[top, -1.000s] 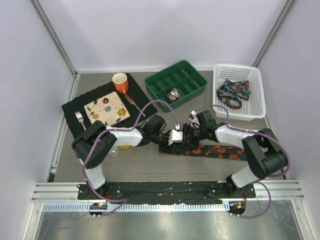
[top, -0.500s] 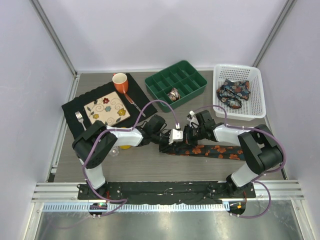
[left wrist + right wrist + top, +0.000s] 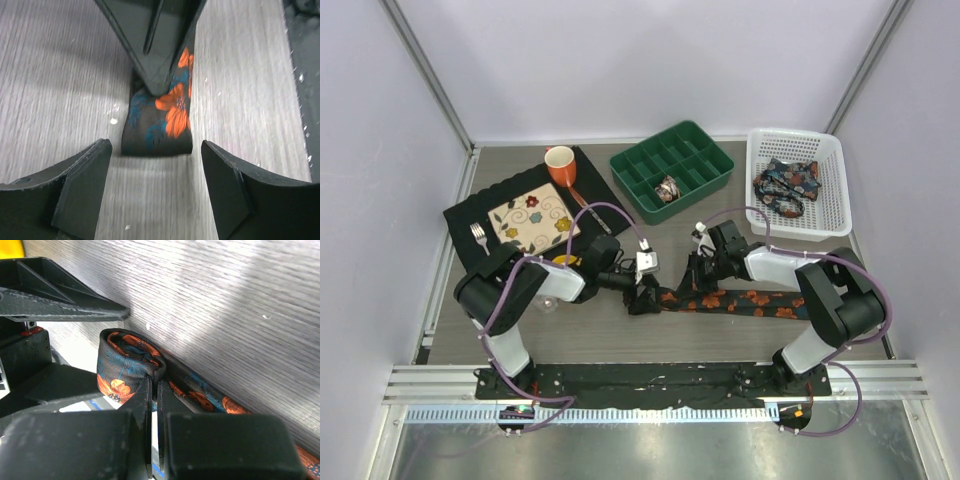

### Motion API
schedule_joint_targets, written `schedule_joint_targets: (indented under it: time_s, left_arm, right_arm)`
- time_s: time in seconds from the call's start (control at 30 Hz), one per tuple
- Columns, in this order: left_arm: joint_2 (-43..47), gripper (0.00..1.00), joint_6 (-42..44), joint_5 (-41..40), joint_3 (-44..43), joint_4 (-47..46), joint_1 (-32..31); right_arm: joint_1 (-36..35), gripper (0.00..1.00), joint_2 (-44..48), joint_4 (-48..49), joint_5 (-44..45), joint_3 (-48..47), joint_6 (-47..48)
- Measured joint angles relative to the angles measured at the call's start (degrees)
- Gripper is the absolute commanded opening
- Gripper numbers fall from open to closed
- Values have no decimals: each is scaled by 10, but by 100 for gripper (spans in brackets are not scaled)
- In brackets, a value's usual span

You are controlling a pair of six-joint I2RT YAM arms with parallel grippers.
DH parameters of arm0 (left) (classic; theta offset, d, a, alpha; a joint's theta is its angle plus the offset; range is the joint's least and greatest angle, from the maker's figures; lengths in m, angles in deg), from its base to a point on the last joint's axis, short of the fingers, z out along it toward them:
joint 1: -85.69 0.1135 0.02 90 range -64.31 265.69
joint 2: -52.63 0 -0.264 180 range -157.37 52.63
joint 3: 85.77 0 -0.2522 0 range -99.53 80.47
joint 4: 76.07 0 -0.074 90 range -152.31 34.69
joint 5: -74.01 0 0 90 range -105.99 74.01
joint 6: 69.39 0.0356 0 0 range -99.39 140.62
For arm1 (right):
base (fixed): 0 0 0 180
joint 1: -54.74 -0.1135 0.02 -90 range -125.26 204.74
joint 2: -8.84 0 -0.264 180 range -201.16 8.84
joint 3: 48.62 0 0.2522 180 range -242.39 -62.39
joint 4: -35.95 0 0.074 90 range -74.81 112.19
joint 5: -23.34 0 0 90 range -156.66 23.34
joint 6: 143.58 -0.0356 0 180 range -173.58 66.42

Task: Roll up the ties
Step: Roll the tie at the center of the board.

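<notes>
A dark tie [image 3: 752, 298] with orange flowers lies flat across the table in front of the arms. Its left end is turned into a small roll [image 3: 121, 366]. My right gripper [image 3: 692, 284] is shut on that roll, and its fingers [image 3: 142, 405] pinch the fabric between them. My left gripper [image 3: 642, 296] is open and empty, low over the table just left of the roll. In the left wrist view the roll [image 3: 162, 122] lies ahead of my open fingers [image 3: 82, 182], with the right gripper's fingers pressed onto it from above.
A green compartment tray [image 3: 695, 150] holds one coiled tie [image 3: 668, 188]. A white basket [image 3: 820, 215] at the back right holds more ties [image 3: 786, 183]. A black placemat [image 3: 470, 212] at the left carries a flowered plate [image 3: 533, 221], a fork, a knife and an orange cup [image 3: 560, 165].
My left gripper has drawn back to the left, away from the tie's rolled end, and now stands open and clear of it. My right gripper still holds the roll.
</notes>
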Motion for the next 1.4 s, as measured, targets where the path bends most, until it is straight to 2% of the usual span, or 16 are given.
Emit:
schedule_joint_targets:
  time_s: [0.13, 0.17, 0.23, 0.27, 0.3, 0.4, 0.6, 0.63, 0.67, 0.8, 0.9, 1.07, 1.2, 1.4]
  left_arm:
    - [-21, 79, -48, 12, 0, -51, -4]
    - [-26, 76, -60, 14, 0, -63, -6]
    - [-35, 66, -84, 16, -2, -83, -8]
    - [-40, 53, -97, 14, -4, -91, -10]
    - [-44, 47, -103, 13, -5, -96, -13]
    - [-46, 38, -92, -5, -7, -87, -26]
    - [-5, 19, 1, -69, -12, -1, -54]
    - [3, 17, 14, -84, -12, 12, -60]
    - [10, 14, 26, -99, -12, 25, -65]
    - [28, 15, 58, -151, -18, 64, -88]
    - [31, 15, 79, -188, -32, 90, -108]
    - [31, 19, 100, -223, -57, 133, -126]
    - [30, 23, 112, -231, -72, 162, -130]
    - [27, 26, 130, -233, -91, 195, -132]
  right_arm:
    - [-14, 1, 7, -9, 23, -6, 12]
    - [-17, 1, 7, -10, 26, -7, 14]
    - [-24, 1, 8, -13, 33, -10, 18]
    - [-26, 1, 8, -14, 35, -11, 19]
    - [-27, 1, 8, -15, 37, -12, 21]
    - [-29, 1, 8, -19, 40, -15, 24]
    - [-31, 1, -11, -38, 36, -37, 34]
    - [-32, 2, -20, -45, 32, -46, 37]
    - [-31, 7, -29, -53, 27, -56, 39]
    - [-31, 32, -32, -79, 32, -73, 43]
    - [-20, 39, -5, -97, 52, -67, 43]
    - [11, 44, 59, -111, 45, -36, 22]
    - [10, 46, 110, -85, 10, -7, -19]
    - [-11, 45, 85, -38, -7, 1, -52]
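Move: The rolled part of the tie sits about 4 cm to the right of my open left hand, level fore and aft and maybe 1 cm lower. My right hand, already shut on the tie at the roll, has the roll's middle some 2 cm to its left. From the right hand, the loose strip's middle is roughly 13 cm to the right and 2 cm back, and the green tray about 27 cm ahead and 4 cm left. My right hand keeps the tie pinched while my left slides about 2.5 cm rightward around the roll and closes on its side edges, then tips its fingers down and rolls them clockwise seen along the fingers, some 15 degrees each. Once the left has its grip, my right opens, swings a little right and rises about 4 cm clear, then comes back left above the roll and sinks slightly at the end. ##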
